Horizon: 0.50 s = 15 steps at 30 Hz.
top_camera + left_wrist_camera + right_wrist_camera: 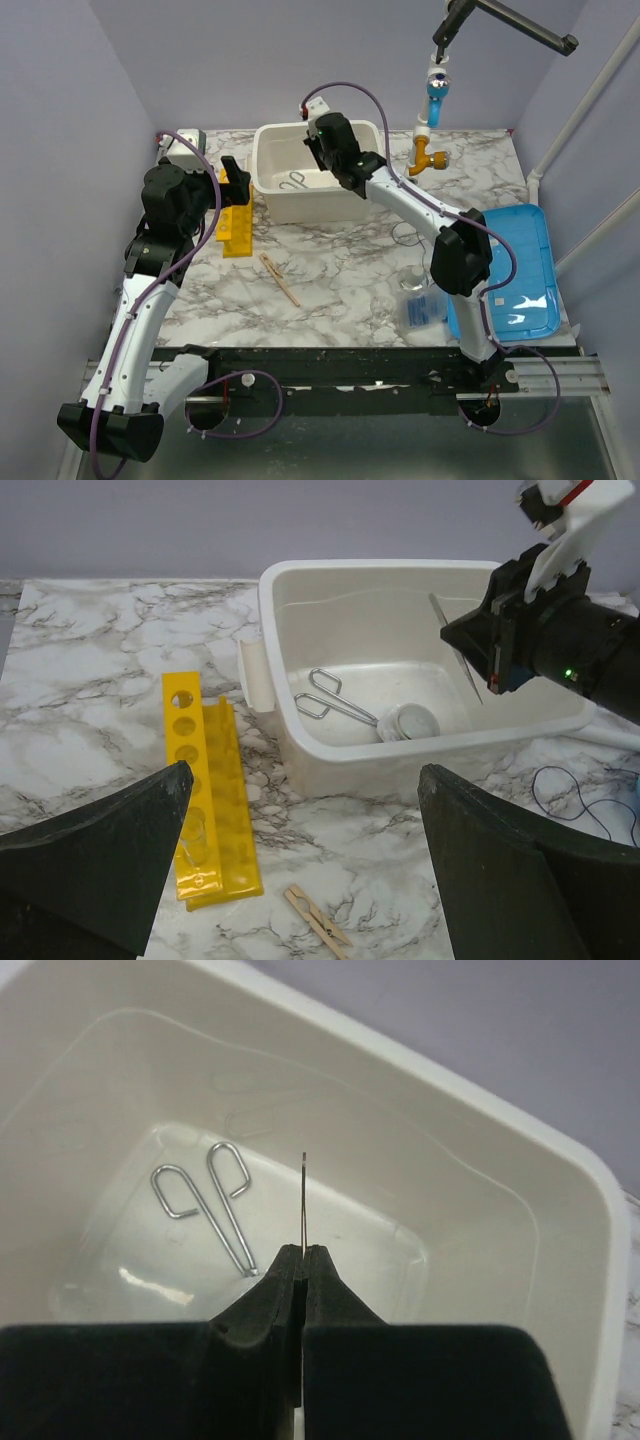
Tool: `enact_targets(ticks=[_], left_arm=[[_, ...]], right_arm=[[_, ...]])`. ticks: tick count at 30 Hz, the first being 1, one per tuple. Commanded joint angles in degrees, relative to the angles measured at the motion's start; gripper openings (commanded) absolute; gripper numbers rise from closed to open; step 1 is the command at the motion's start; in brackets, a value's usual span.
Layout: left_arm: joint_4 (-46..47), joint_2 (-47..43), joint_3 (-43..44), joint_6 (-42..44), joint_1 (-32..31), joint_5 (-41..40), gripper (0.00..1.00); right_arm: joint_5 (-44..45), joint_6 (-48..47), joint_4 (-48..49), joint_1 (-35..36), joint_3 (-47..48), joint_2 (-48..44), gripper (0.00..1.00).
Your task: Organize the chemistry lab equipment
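My right gripper (303,1252) is shut on a thin flat piece (303,1200), seen edge on, and holds it inside the white bin (560,1150). Silver metal tongs (225,1210) lie on the bin's floor; in the left wrist view the tongs (335,705) sit beside a small clear jar (410,722). My left gripper (305,780) hangs open over the marble table, nothing between its fingers. Below it lie the yellow holed tube rack (200,780) and a tan wooden peg (318,918). A clear bag with blue contents (425,305) rests by the right arm.
A blue tray (520,270) sits at the right edge. A stand with a blue and orange fitting (432,100) rises at the back right. The white part at the back left is the camera housing on my left arm. A thin wire ring (408,235) lies right of the bin.
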Motion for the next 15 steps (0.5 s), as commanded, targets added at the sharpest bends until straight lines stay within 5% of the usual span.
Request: enact_targets(ticks=[1, 5, 11, 15], left_arm=[[1.0, -0.6, 0.4, -0.4, 0.1, 0.3, 0.99], [1.0, -0.5, 0.3, -0.4, 0.1, 0.2, 0.99], [1.0, -0.5, 0.4, -0.4, 0.1, 0.3, 0.99], [0.8, -0.5, 0.4, -0.4, 0.1, 0.3, 0.99]], right_arm=[[-4.7, -1.9, 1.0, 0.2, -4.2, -1.0, 0.01], [-3.8, -1.5, 0.8, 0.1, -5.2, -0.5, 0.07], [-3.9, -1.3, 0.5, 0.1, -5.0, -1.1, 0.44], [-3.9, -0.8, -0.2, 0.2, -4.5, -1.8, 0.55]])
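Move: Over the white bin, the shut right fingers still hold a thin metal tool; the middle of the bin's floor lies about 20 cm below them and 2 cm ahead. On that floor the round glass jar sits some 2 cm ahead of the hand and 1 cm to its right, and the looped tongs 4 cm ahead and 4 cm left. The yellow rack stands about 18 cm left and 4 cm back. From the left hand the bin floor is some 19 cm ahead, 15 cm right and 31 cm below. Sinking about 4 cm towards the bin's floor, with a slight draw back of 1 cm and the fingers tipping down a few degrees, the right hand comes to a stop above the glass jar. There it holds its place and opens its fingers to about half, letting go of the thin metal tool. ##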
